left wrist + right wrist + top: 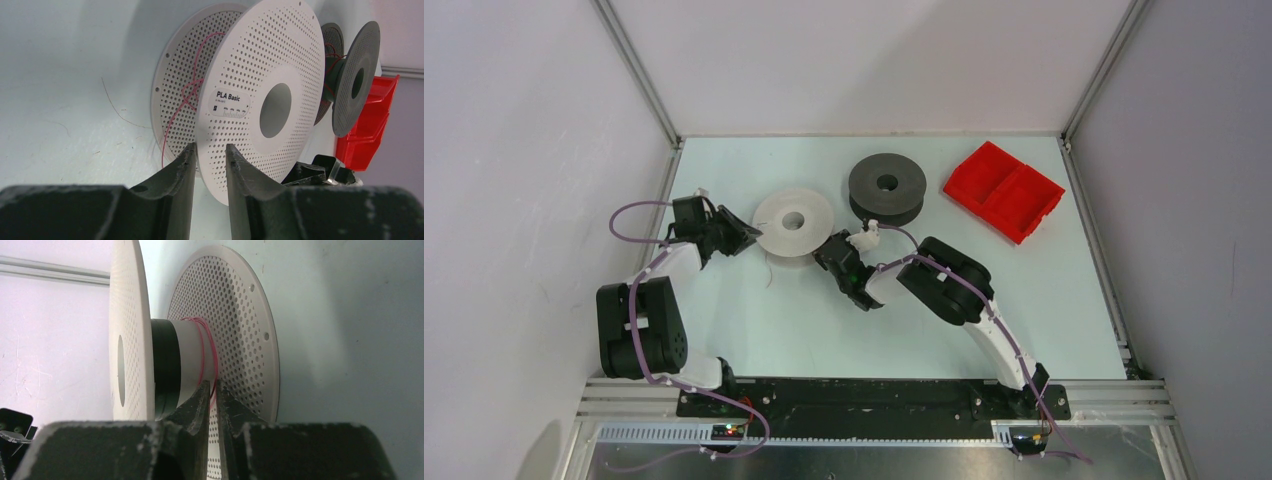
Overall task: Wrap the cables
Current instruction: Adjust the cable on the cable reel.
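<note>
The white spool (pixel 794 222) lies flat at mid-table. My left gripper (pixel 746 232) is part open at the rim of its upper flange (pixel 260 65), one finger on each side of the rim. A thin red cable (pixel 204 340) makes a few turns round the hub beside the lower flange (pixel 225 300), and more of it hangs loose over that flange (pixel 192 90). My right gripper (pixel 826 248) reaches between the flanges from the right, its jaws (pixel 214 389) a narrow slit apart with the strand running between the tips. The dark grey spool (pixel 887 187) lies behind, with red strand on it (pixel 327 55).
A red two-compartment bin (pixel 1004 190) sits at the back right, next to the dark grey spool (pixel 350 85). A thin loose strand (pixel 769 270) lies on the table in front of the white spool. Walls close in the table at the back and on both sides.
</note>
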Robot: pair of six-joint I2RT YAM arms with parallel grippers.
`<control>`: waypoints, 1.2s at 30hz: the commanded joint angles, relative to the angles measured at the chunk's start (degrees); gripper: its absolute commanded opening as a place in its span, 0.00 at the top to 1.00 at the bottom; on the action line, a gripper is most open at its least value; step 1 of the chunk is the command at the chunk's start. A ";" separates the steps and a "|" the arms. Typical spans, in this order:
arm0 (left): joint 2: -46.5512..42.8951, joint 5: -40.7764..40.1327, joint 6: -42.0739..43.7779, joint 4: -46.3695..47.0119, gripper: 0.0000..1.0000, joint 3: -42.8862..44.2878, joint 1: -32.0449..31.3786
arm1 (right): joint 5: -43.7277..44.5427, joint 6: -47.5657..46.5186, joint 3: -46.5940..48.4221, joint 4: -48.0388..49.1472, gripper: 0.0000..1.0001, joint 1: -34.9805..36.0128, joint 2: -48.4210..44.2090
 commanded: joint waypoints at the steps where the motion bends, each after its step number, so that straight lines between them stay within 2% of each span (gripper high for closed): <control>1: -0.52 2.31 -0.73 2.05 0.68 -0.40 -0.23 | 1.17 -1.72 0.51 -1.47 0.86 -0.01 -2.12; 22: -1.34 2.69 -0.56 2.07 0.68 -0.39 0.06 | 1.05 -9.09 -7.73 9.57 0.84 -1.13 -8.40; 29: -1.76 2.85 -0.62 2.09 0.68 -0.29 0.34 | 0.99 -7.25 -13.81 11.40 0.84 -2.31 -11.68; 36: -1.87 3.09 -0.56 2.08 0.68 -0.32 0.48 | -0.12 -4.93 -14.51 11.79 0.84 -2.70 -11.01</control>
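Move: The white cable reel's middle is about 4 cm ahead and 4 cm left of the right hand, whose fingertips sit between its flanges, right by the red cable on the hub. The grey reel stands some 12 cm ahead and 18 cm right of that hand. From the left hand, already holding the rim, the white reel's middle is about 9 cm right, 1 cm ahead and 3 cm lower. The right hand backs about 5 cm right and some 3 cm up, clear of the hub, while the left keeps its hold. ##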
